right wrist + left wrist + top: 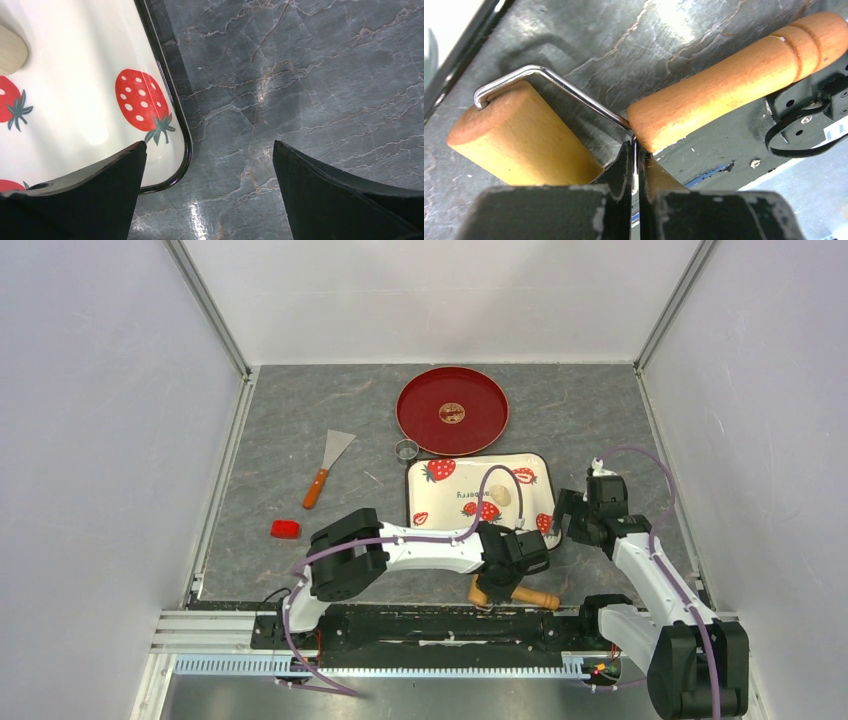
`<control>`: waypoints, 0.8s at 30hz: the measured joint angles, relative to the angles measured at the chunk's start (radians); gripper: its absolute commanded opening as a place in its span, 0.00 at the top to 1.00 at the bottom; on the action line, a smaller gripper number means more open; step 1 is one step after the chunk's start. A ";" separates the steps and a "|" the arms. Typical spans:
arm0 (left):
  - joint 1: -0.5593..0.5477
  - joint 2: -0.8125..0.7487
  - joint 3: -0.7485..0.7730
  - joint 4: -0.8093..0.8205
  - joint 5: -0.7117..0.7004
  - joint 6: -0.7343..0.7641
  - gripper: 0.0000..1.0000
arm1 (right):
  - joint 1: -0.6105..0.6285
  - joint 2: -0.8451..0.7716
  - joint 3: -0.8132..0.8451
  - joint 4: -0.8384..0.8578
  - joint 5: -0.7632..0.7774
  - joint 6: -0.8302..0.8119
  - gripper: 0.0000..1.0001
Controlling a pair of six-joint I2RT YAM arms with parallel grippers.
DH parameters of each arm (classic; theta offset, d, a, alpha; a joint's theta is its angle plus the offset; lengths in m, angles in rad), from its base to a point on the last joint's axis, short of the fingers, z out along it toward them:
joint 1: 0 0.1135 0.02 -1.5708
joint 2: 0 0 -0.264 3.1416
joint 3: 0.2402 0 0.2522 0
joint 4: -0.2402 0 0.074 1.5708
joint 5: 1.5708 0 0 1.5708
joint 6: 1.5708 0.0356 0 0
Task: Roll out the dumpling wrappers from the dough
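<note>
A lump of pale dough [500, 495] lies on the strawberry-print tray [430, 502]; its edge shows in the right wrist view as dough [10, 50]. No dumpling wrappers are in view. A wooden roller [519, 137] with a wooden handle [724, 85] lies at the table's near edge, where the handle [537, 597] shows from above. My left gripper [634, 145] is shut on the roller's thin metal rod [589, 102], between barrel and handle. My right gripper [209, 150] hangs open and empty over the tray's near right corner [185, 160].
A round red plate [425, 420] sits behind the tray, with a small metal ring [406, 449] at its near left. A scraper [330, 465] with a wooden handle and a small red block [285, 529] lie on the left. White walls enclose the table.
</note>
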 measured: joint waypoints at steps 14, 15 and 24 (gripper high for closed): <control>0.010 -0.308 -0.088 -0.023 -0.180 -0.030 0.98 | -0.001 0.003 0.101 -0.024 -0.069 0.000 0.02; 0.015 -0.339 -0.106 -0.020 -0.195 -0.038 0.98 | -0.001 0.004 0.109 -0.027 -0.087 -0.002 0.02; 0.145 -0.480 -0.290 -0.018 -0.251 -0.069 0.98 | -0.001 0.003 0.131 0.004 -0.262 -0.011 0.02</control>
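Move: The left hand, shut on the wire frame of the rolling pin, has the dough about 20 cm straight ahead and nearly level with it. The tray under the dough is centred about 18 cm ahead and 4 cm left, and the blue block lies roughly 10 cm ahead and 26 cm left. From the open right hand the dough is some 7 cm ahead, 14 cm left and 3 cm lower. The left hand keeps its pinch on the rolling pin's wire beside the handle and lifts the pin clear of the table, nearly 11 cm up at first, then swings it left and forward over the tray's near edge, sinking slightly, turning some 15 degrees counter-clockwise and tipping its fingers a little forward. Meanwhile the right hand, wide open and touching nothing, rises about 5 cm and shifts left and a bit forward over the tray towards the dough, rolling slightly. ##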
